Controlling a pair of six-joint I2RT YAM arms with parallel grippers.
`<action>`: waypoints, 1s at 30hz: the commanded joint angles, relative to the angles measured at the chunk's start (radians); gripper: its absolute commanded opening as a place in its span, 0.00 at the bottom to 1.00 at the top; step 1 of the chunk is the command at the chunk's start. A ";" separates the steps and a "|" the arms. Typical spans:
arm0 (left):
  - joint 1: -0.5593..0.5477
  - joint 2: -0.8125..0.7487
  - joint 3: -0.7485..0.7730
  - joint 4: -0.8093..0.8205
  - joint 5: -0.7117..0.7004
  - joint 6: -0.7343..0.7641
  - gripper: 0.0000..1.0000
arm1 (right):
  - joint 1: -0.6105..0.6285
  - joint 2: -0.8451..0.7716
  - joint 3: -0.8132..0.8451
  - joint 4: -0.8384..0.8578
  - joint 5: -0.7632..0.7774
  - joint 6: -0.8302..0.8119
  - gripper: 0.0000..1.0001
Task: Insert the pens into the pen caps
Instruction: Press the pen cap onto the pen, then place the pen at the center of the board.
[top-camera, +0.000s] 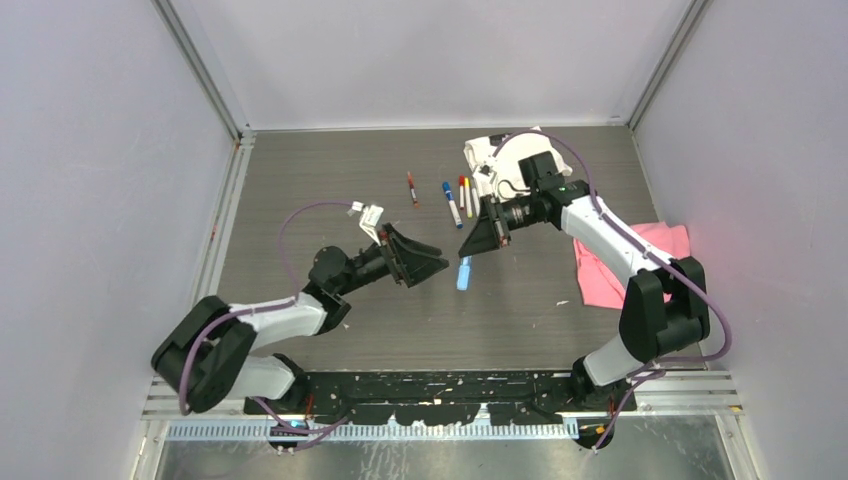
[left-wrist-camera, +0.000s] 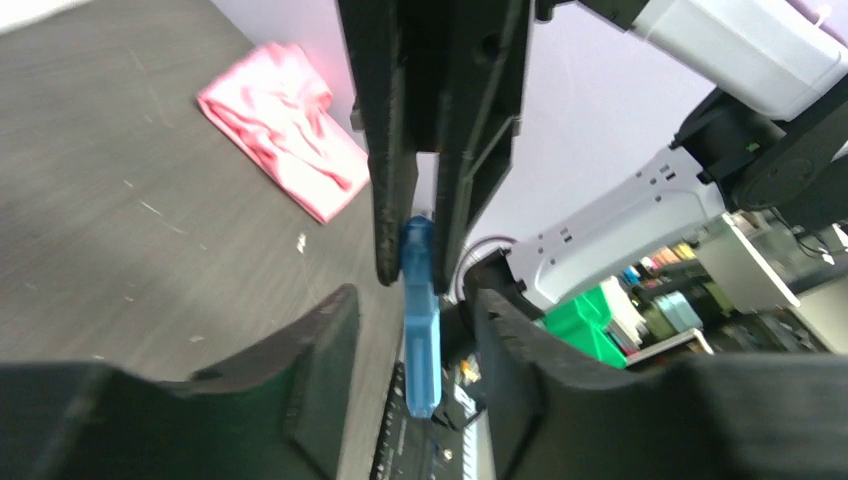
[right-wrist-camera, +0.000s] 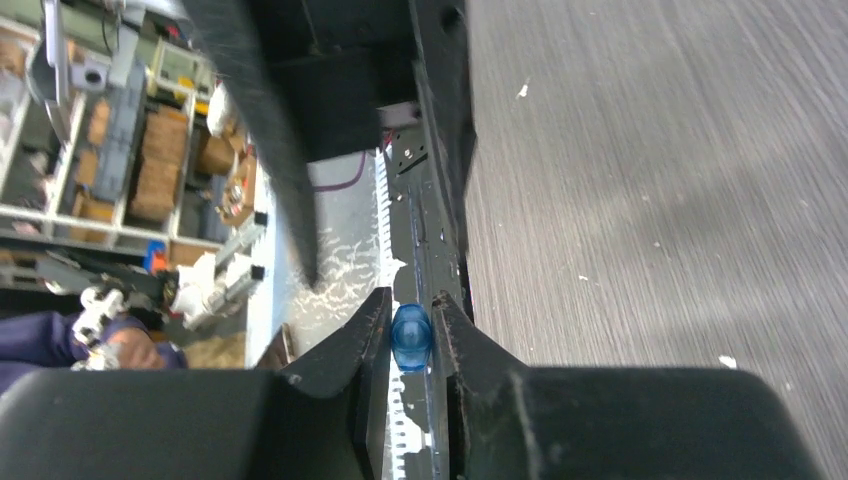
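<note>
A light blue pen (left-wrist-camera: 421, 340) is held level above the table, and its front part looks like a cap with a flat clip. My right gripper (right-wrist-camera: 411, 312) is shut on its back end (right-wrist-camera: 411, 337). In the top view it shows below the right gripper (top-camera: 470, 250) as a pale blue stick (top-camera: 464, 273). My left gripper (left-wrist-camera: 412, 297) is open, its fingers (left-wrist-camera: 310, 380) standing either side of the pen without touching it. Behind, on the table, lie a dark red pen (top-camera: 412, 188), a blue-tipped white pen (top-camera: 452, 204) and a red and a yellow one (top-camera: 466, 196).
A pink cloth (top-camera: 620, 262) lies at the right beside the right arm, also visible in the left wrist view (left-wrist-camera: 285, 140). A white cloth (top-camera: 488, 155) sits at the back behind the right wrist. Walls close in the table on three sides.
</note>
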 joint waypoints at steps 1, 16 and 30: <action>0.014 -0.166 -0.039 -0.173 -0.115 0.134 0.74 | -0.080 0.012 0.050 -0.036 -0.003 0.033 0.01; 0.066 -0.716 0.089 -1.162 -0.467 0.467 0.89 | -0.191 0.289 0.170 0.035 0.686 0.132 0.09; 0.068 -0.710 0.123 -1.231 -0.489 0.426 0.87 | -0.228 0.593 0.485 -0.076 0.729 0.164 0.29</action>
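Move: The right gripper holds the light-blue pen; the free spot right of the pen row lies about 20 cm ahead, 10 cm to its right and 18 cm below. From that hand the grey-capped pen is 24 cm ahead and 6 cm right, the blue marker 23 cm ahead and straight in line, the white cloth about 33 cm ahead and 19 cm right. From the left gripper the spot is about 23 cm ahead, 15 cm right, 20 cm below. Carry the light-blue pen with the right gripper some 20 cm forward, 17 cm down and 10 cm right to the right end of the pen row, turning the hand clockwise and tipping its fingertips down (about 35 degrees each), grip kept. Meanwhile draw the empty left gripper about 12 cm left, away from the pen, opening it wide. ##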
